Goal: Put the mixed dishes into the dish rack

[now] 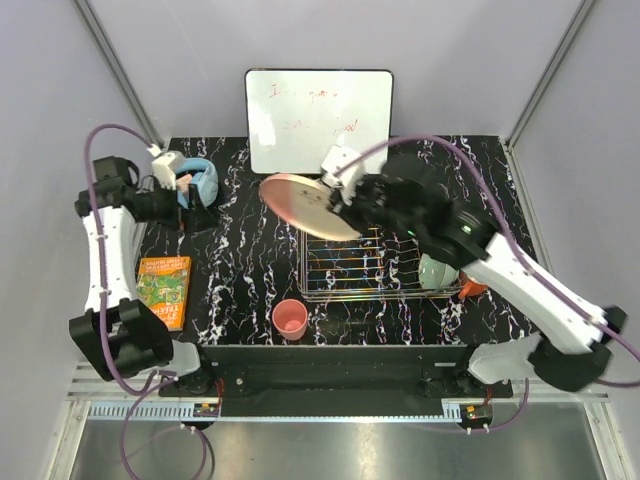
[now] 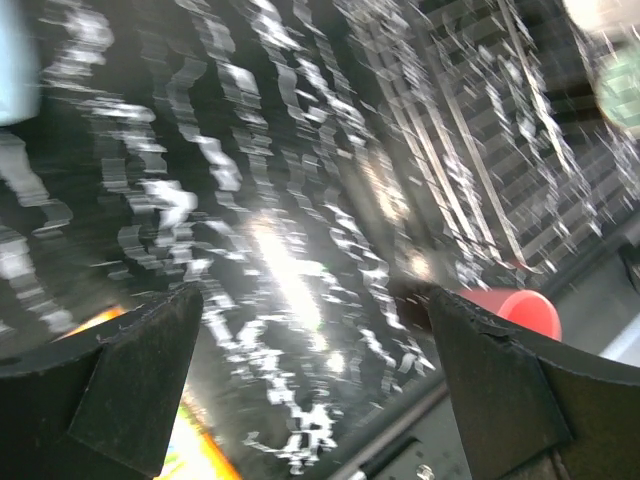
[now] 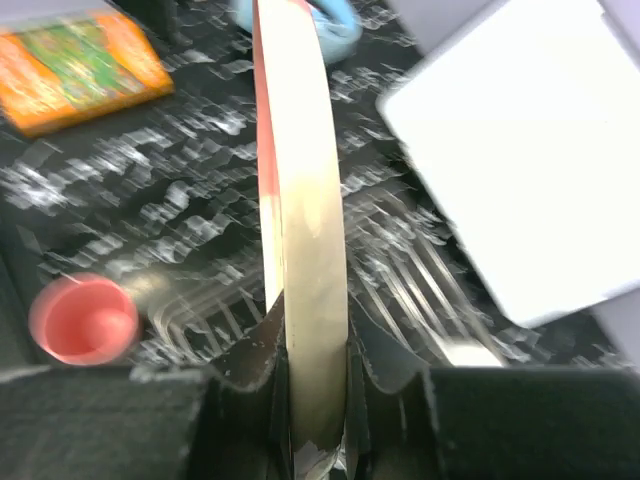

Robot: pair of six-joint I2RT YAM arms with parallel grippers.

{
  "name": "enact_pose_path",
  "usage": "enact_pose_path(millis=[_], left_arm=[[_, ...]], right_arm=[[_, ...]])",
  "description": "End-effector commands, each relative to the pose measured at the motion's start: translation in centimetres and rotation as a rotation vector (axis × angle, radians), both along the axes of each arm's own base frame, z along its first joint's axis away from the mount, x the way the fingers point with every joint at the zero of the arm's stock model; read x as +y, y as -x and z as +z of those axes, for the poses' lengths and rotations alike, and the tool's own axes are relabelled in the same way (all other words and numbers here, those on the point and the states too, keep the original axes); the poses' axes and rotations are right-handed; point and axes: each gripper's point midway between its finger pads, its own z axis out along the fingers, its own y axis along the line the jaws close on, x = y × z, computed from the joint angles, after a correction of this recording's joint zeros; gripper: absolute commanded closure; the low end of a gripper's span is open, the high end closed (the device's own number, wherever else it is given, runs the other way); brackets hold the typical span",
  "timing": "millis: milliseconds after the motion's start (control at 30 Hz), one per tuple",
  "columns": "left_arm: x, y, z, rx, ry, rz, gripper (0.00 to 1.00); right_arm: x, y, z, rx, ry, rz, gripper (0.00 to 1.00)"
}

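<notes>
My right gripper [image 1: 343, 203] is shut on the rim of the large pink plate [image 1: 303, 204], which hangs tilted over the back left corner of the dish rack [image 1: 375, 268]. From the right wrist the plate [image 3: 305, 180] stands edge-on between my fingers [image 3: 258, 345], with rack wires [image 3: 410, 290] blurred below. A mint-green bowl [image 1: 437, 270] sits at the rack's right end, and something orange [image 1: 473, 288] shows just beyond it. The small pink cup [image 1: 290, 319] stands on the table in front of the rack's left corner. My left gripper [image 1: 188, 202] is open and empty at the far left.
An orange book [image 1: 165, 290] lies at the left front. Light-blue headphones [image 1: 203, 180] rest at the back left beside my left gripper. A white board [image 1: 318, 120] leans at the back. The left wrist view is blurred and shows the cup [image 2: 518, 311] and rack [image 2: 470, 130].
</notes>
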Motion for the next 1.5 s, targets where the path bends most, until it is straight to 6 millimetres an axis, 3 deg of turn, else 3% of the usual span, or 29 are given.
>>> enact_pose_path(millis=[0,33,133,167,267,400,600,733,967,1467], left_arm=[[-4.6,0.8,0.6,-0.012,0.011,-0.089,0.01],[-5.3,0.9,0.4,-0.004,0.007,-0.100,0.01],[-8.1,1.0,0.2,0.002,-0.008,-0.144,0.01],[-9.4,1.0,0.2,-0.008,-0.013,-0.181,0.01],[-11.1,0.8,-0.1,0.007,-0.023,-0.197,0.01],[-12.0,0.4,-0.3,0.037,0.006,-0.199,0.01],[-12.2,0.5,-1.7,0.060,0.000,-0.198,0.01],[-13.5,0.9,-2.8,0.086,-0.014,-0.232,0.01],[-14.5,0.8,-3.0,0.090,-0.036,-0.251,0.01],[-14.1,0.3,-3.5,0.091,-0.058,-0.237,0.01]], right_arm=[[-6.3,-1.6,2.6,-0.316,0.089,-0.153,1.00],[-7.7,-0.8,3.6,-0.350,0.080,-0.164,1.00],[-10.8,-0.6,2.7,-0.400,0.158,-0.228,1.00],[-11.5,-0.4,2.1,-0.403,0.195,-0.232,1.00],[-13.8,-0.5,-0.6,-0.414,0.357,-0.256,1.00],[-15.8,-0.7,-4.2,-0.379,0.561,-0.266,1.00],[-17.7,-0.2,-5.6,-0.365,0.649,-0.285,1.00],[-19.2,0.1,-6.4,-0.363,0.741,-0.289,1.00],[-20.1,0.2,-8.9,-0.356,0.883,-0.237,1.00],[-18.8,-0.5,-11.4,-0.374,1.035,-0.083,1.00]])
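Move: In the right hand's grip is the two-tone plate; the open slot at the rack's right side lies about 16 cm to its right, 1 cm back and 27 below. The oval dish stands 13 cm right and 9 ahead, the orange bowl 21 right and 5 ahead, the green bowl 22 right and 7 back. From the empty left hand, the pink cup is some 19 cm right, 23 back and 15 lower. Carrying the pinched plate to the rack's loaded side, the right hand sweeps about 19 cm right and sinks some 12 cm, rolling over 50 degrees so its left-pointing fingers turn steeply down, then nearly stops between the bowls. Meanwhile the left hand, fingers kept open, travels 14 cm right and slightly down, closer to the pink cup. ##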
